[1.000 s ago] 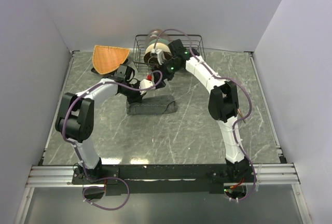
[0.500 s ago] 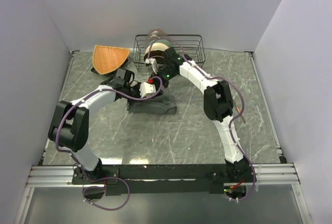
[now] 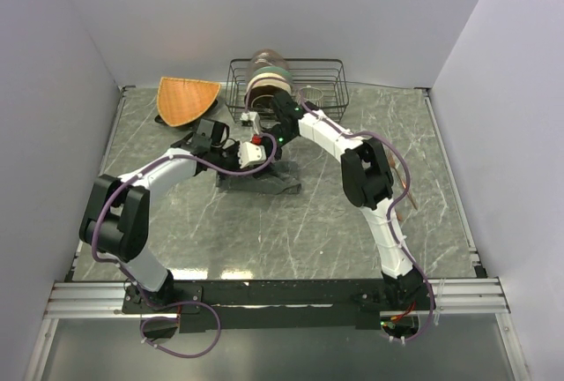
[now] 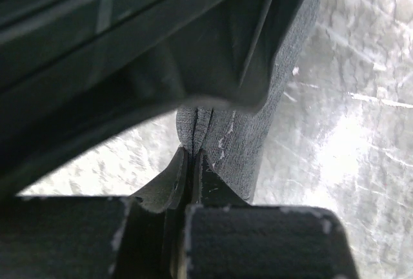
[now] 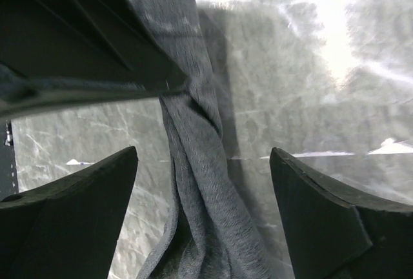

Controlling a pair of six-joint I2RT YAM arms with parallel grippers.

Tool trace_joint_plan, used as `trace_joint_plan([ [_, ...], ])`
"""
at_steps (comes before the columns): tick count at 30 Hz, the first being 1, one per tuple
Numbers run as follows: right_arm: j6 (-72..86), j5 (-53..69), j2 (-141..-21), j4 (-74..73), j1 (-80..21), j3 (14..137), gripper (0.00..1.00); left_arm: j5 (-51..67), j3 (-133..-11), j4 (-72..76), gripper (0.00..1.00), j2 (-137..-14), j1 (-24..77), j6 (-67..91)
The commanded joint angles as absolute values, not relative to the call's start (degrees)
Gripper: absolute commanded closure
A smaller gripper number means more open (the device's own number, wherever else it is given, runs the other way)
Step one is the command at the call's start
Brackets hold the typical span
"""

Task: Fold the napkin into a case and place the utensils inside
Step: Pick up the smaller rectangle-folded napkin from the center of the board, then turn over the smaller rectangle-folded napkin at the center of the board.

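The dark grey napkin (image 3: 264, 180) lies bunched into a narrow strip on the table in front of the rack. My left gripper (image 4: 192, 156) is shut on a raised fold of the napkin (image 4: 258, 124); in the top view the left gripper (image 3: 264, 160) sits over the strip's middle. Just behind it, my right gripper (image 3: 267, 139) points down. In the right wrist view the right gripper (image 5: 203, 156) is open, its fingers (image 5: 77, 201) apart on either side of the twisted, hanging napkin (image 5: 200, 188) without touching it. A thin copper-coloured sliver (image 3: 404, 214), perhaps one of the utensils, shows beside the right arm.
A wire rack (image 3: 326, 77) stands at the back with upright plates and a brown bowl inside. An orange fan-shaped mat (image 3: 185, 99) lies at the back left. The two wrists crowd close together over the napkin. Grey walls close in both sides.
My right gripper has come down and leftward from the rack's front to straddle the cloth. My left gripper has barely moved, still holding a fold of the napkin.
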State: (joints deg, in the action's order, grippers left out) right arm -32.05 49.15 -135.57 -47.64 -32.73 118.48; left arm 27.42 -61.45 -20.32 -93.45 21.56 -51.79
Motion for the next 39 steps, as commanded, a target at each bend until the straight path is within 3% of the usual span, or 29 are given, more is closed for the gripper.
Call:
trace_joint_plan([
  [1,-31.6,47.9,-134.4,-44.0,-33.5,115.6,0.16,28.7,-61.3,-17.3,0.99,-90.4,22.1,-52.5],
  [6,-29.6,47.1,-134.7,-42.3,-33.5,115.4,0.29,28.5,-60.7,-16.9,0.99,-90.2,22.1,-52.1],
  [13,-29.0,47.1,-133.8,-40.4,-33.6,114.3,0.67,28.3,-60.3,-16.3,0.99,-89.7,22.1,-51.9],
  [17,-28.8,48.2,-133.3,-40.9,-33.4,114.4,0.78,28.2,-60.0,-16.5,0.99,-89.5,22.1,-52.0],
  [20,-28.3,49.1,-132.7,-41.0,-33.4,114.3,0.91,28.0,-59.8,-16.3,0.99,-89.5,22.1,-52.0],
  [21,-28.2,49.2,-132.6,-41.1,-33.4,114.3,1.0,27.8,-59.7,-16.0,0.99,-89.4,22.1,-52.0],
  [24,-28.0,48.9,-132.3,-41.1,-33.4,113.9,1.0,27.1,-59.4,-14.5,0.97,-89.0,22.1,-51.0],
  [30,-27.9,46.1,-130.3,-39.2,-33.1,111.7,1.0,26.4,-58.9,-12.4,0.7,-86.9,22.1,-48.7],
  [39,-29.5,39.2,-125.9,-36.3,-33.1,108.8,1.0,27.0,-63.5,-13.9,0.55,-84.7,18.6,-38.2],
])
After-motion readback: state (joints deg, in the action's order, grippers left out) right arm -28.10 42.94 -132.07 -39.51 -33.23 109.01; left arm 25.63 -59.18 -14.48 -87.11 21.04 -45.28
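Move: The folded napkin lies crosswise, its middle almost between the right hand's open fingers, some 3 cm below the hand, about 2 cm nearer the base and 1 cm to its left. The left gripper, still pinching the napkin near its left end, is roughly 9 cm to the right hand's left, level with it. The dish rack's middle is about 20 cm ahead of the right hand and 6 cm to its right. From the left hand, the napkin's middle is about 8 cm to the right, 2 cm back and 2 cm below. The napkin passes from the left hand's pinch to the right's: the right hand sinks about 2 cm astride its middle part, then stays almost in place while its wide-open fingers close and pinch the cloth. Meanwhile the left keeps its pinch; only once the right has shut does it open to nearly half, let the left end go and rise some 4 cm off it, the right meanwhile easing slightly to the right. ##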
